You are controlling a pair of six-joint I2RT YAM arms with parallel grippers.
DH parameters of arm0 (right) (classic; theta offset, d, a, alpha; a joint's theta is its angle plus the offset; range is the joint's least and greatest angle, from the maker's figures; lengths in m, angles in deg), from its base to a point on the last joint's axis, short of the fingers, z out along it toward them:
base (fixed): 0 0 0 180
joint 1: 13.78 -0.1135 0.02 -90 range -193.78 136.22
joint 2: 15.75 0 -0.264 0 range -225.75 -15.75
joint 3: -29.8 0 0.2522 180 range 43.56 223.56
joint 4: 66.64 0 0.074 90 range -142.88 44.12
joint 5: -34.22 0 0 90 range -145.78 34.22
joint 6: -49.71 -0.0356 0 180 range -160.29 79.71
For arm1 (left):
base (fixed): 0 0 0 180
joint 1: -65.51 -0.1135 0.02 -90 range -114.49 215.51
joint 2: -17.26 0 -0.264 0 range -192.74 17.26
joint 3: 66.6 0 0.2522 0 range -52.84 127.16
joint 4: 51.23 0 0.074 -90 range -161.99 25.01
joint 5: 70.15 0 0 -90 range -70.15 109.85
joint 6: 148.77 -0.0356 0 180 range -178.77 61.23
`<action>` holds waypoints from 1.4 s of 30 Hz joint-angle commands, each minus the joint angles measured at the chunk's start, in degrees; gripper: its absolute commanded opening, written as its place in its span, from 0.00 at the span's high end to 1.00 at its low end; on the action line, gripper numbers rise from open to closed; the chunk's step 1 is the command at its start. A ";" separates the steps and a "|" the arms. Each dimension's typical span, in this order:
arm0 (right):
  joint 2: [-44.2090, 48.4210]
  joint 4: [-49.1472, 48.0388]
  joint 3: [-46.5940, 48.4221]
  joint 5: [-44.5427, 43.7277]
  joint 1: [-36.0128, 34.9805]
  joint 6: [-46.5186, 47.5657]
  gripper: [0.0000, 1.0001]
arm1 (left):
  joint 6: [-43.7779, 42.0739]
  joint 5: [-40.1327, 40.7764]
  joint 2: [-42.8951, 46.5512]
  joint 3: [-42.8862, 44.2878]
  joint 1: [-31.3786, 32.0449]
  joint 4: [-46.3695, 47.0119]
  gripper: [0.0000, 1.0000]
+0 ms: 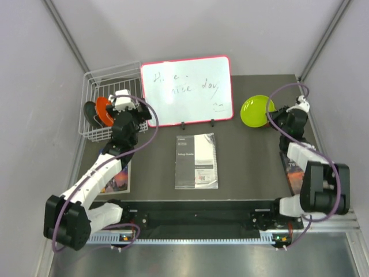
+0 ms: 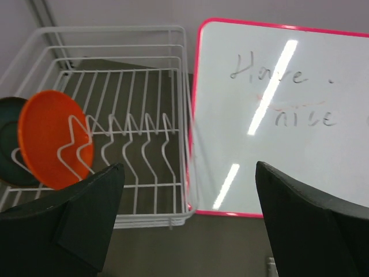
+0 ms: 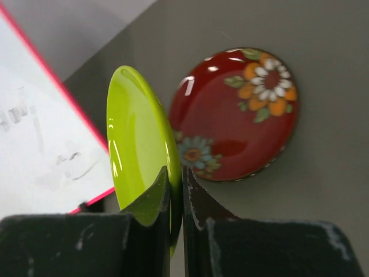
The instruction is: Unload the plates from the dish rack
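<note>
The white wire dish rack point(image 1: 95, 78) stands at the back left. An orange plate point(image 1: 104, 109) and a dark teal plate point(image 1: 90, 113) stand upright in its slots. My left gripper point(image 1: 128, 104) hovers at the rack's near right corner. In the left wrist view the left gripper point(image 2: 190, 222) is open and empty, with the orange plate point(image 2: 49, 138) and the teal plate point(image 2: 7, 144) ahead to the left in the rack point(image 2: 109, 30). My right gripper point(image 3: 176, 184) is shut on the rim of a lime green plate point(image 3: 135, 138), which shows at the back right point(image 1: 256, 111).
A red-framed whiteboard point(image 1: 187, 89) stands right of the rack. A red flowered plate point(image 3: 236, 115) lies on the table beneath the lime one. A grey booklet point(image 1: 196, 160) lies mid-table, with a book under each arm point(image 1: 115, 179) point(image 1: 290, 167).
</note>
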 commanded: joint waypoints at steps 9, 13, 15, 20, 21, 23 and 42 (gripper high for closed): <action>-21.22 0.27 16.50 1.57 7.60 -0.01 1.00 | -0.23 -1.10 -3.53 3.22 -15.19 2.85 0.01; -25.52 0.98 20.19 2.97 8.04 0.51 1.00 | 0.66 -2.60 -6.07 3.83 -16.34 3.56 0.01; -26.58 1.42 20.90 3.41 8.04 0.52 0.95 | 1.62 -3.65 -7.48 4.36 -16.87 3.55 0.01; -29.05 2.38 22.57 4.38 8.21 0.78 0.77 | 2.85 -4.89 -9.85 4.89 -17.66 4.17 0.01; -29.22 2.65 22.66 4.47 8.21 0.78 0.74 | 2.94 -4.98 -10.12 4.98 -18.18 4.00 0.01; -29.40 3.00 22.66 5.08 8.21 0.78 0.66 | 3.64 -5.68 -10.82 5.33 -18.80 3.99 0.01; -14.91 14.95 20.91 -9.68 5.14 8.16 0.18 | 5.23 -6.30 -16.45 7.53 -27.15 4.52 0.01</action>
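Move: The right hand, holding the green plate by its rim, has the red flowered plate about 10 cm ahead, level sideways, and 12 cm below; the whiteboard's middle is some 15 cm ahead and 42 cm left of it. From the open left hand the orange plate stands about 12 cm ahead, 18 cm left and 12 cm down. The dark plate is 6 cm left of the orange one; the whiteboard's middle is roughly 16 cm ahead and 25 cm right of the left hand. Still pinching the green plate, the right hand carries it forward, down and rightward, about 8, 9 and 6 cm, tipping down, then opens to let go over the red plate and lifts off by 4-5 cm, easing back. Meanwhile the left hand, staying open, swings some 15 cm left towards the orange plate, also reaching forward and sinking about 5 cm, turning counter-clockwise. ##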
